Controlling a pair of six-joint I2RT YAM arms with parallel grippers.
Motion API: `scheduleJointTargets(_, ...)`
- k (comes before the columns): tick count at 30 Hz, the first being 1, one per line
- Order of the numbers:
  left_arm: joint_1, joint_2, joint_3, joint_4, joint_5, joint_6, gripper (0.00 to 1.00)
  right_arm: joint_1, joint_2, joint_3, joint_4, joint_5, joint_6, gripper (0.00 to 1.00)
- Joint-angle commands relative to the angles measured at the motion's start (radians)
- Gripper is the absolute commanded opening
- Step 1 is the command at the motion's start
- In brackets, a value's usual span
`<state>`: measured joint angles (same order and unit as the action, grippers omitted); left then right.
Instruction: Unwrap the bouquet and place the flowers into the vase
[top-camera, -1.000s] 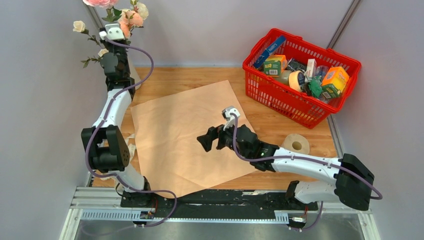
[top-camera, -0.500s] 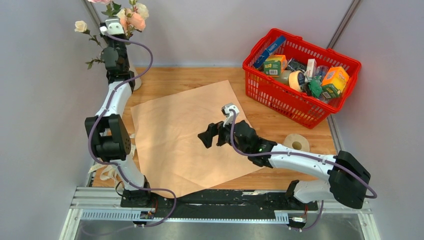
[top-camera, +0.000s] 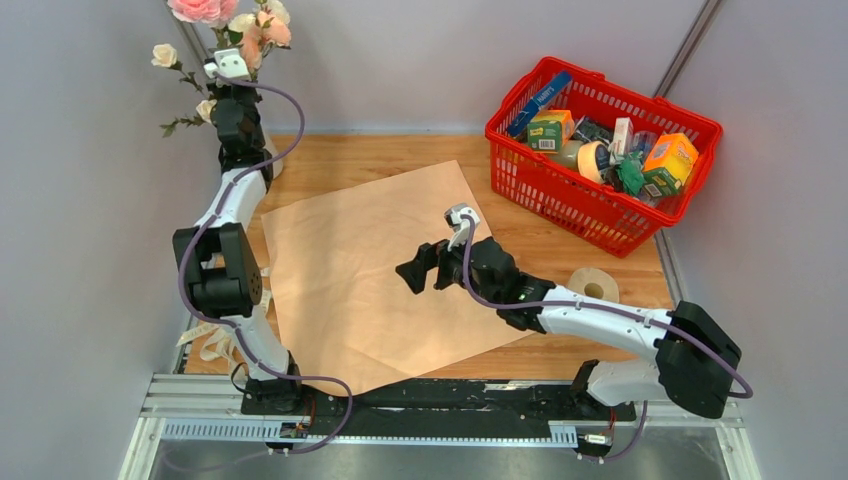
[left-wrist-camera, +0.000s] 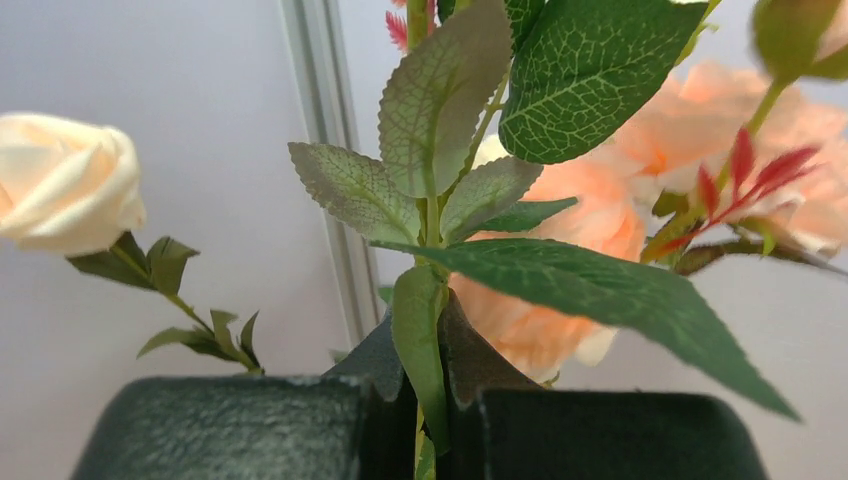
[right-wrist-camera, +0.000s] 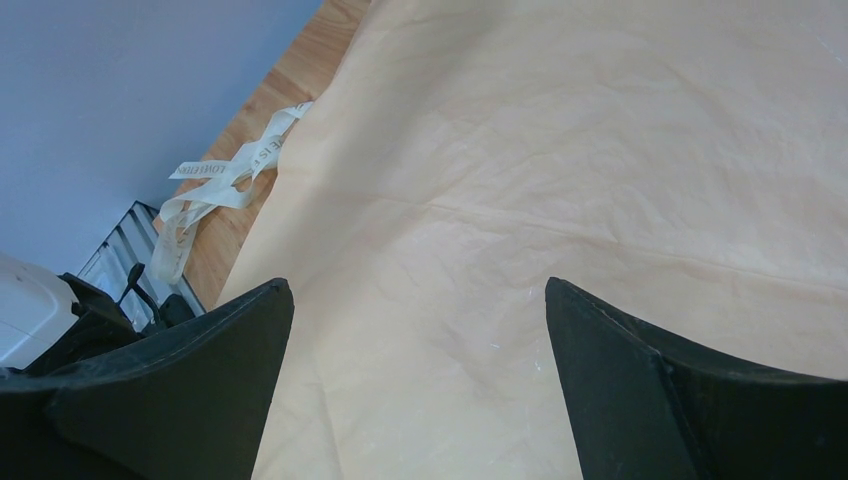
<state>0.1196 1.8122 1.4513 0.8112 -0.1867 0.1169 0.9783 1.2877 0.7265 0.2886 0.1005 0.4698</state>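
My left gripper is shut on the green stems of the flowers, which rise straight up between its fingers. From above, the left gripper is raised at the back left corner with pink, peach and cream flowers fanning out over it. Only a sliver of the off-white vase shows behind that arm. The bouquet's peach-tan paper lies spread flat on the table. My right gripper hovers open over the paper, holding nothing.
The cream ribbon lies loose off the paper's left edge, near the left arm's base. A red basket full of groceries stands at the back right. A tan tape roll sits beside the right arm.
My left arm has moved down, lowering the flowers a little in the corner. The right gripper has hardly moved and stays open.
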Motion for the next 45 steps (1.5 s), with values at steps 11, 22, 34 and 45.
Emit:
scheduleJointTargets(11, 0.037, 0.042, 0.077, -0.306, -0.036, -0.144, 0.40, -0.013, -0.074, 0.021, 0.011, -0.024, 0.026, 1.00)
scheduleJointTargets(22, 0.038, -0.172, -0.003, -0.613, 0.018, -0.256, 0.61, -0.013, -0.151, 0.016, -0.046, -0.048, 0.053, 1.00)
scheduleJointTargets(34, 0.038, -0.453, -0.183, -0.904, 0.214, -0.405, 0.63, -0.013, -0.217, 0.024, -0.195, -0.025, 0.020, 1.00)
scheduleJointTargets(45, 0.029, -0.648, -0.376, -0.995, 0.761, -0.681, 0.65, -0.013, -0.412, 0.071, -0.497, 0.169, 0.004, 1.00)
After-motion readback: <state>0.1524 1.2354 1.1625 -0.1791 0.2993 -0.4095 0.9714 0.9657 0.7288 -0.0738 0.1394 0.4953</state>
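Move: The vase for the flower in the left hand stands under that hand, its middle some 28 cm down, about 3 cm back and level sideways. A cream rose already in it sticks out about 12 cm to the hand's left, 1 cm ahead and at hand height; the wrapping paper's middle lies about 34 cm back, 32 cm right and 41 cm down. From the right hand the vase is about 27 cm ahead, 36 cm left and 6 cm lower. Left hand sinks about 9 cm, releases the flower, retreats 18 cm back and right; right hand eases right. ##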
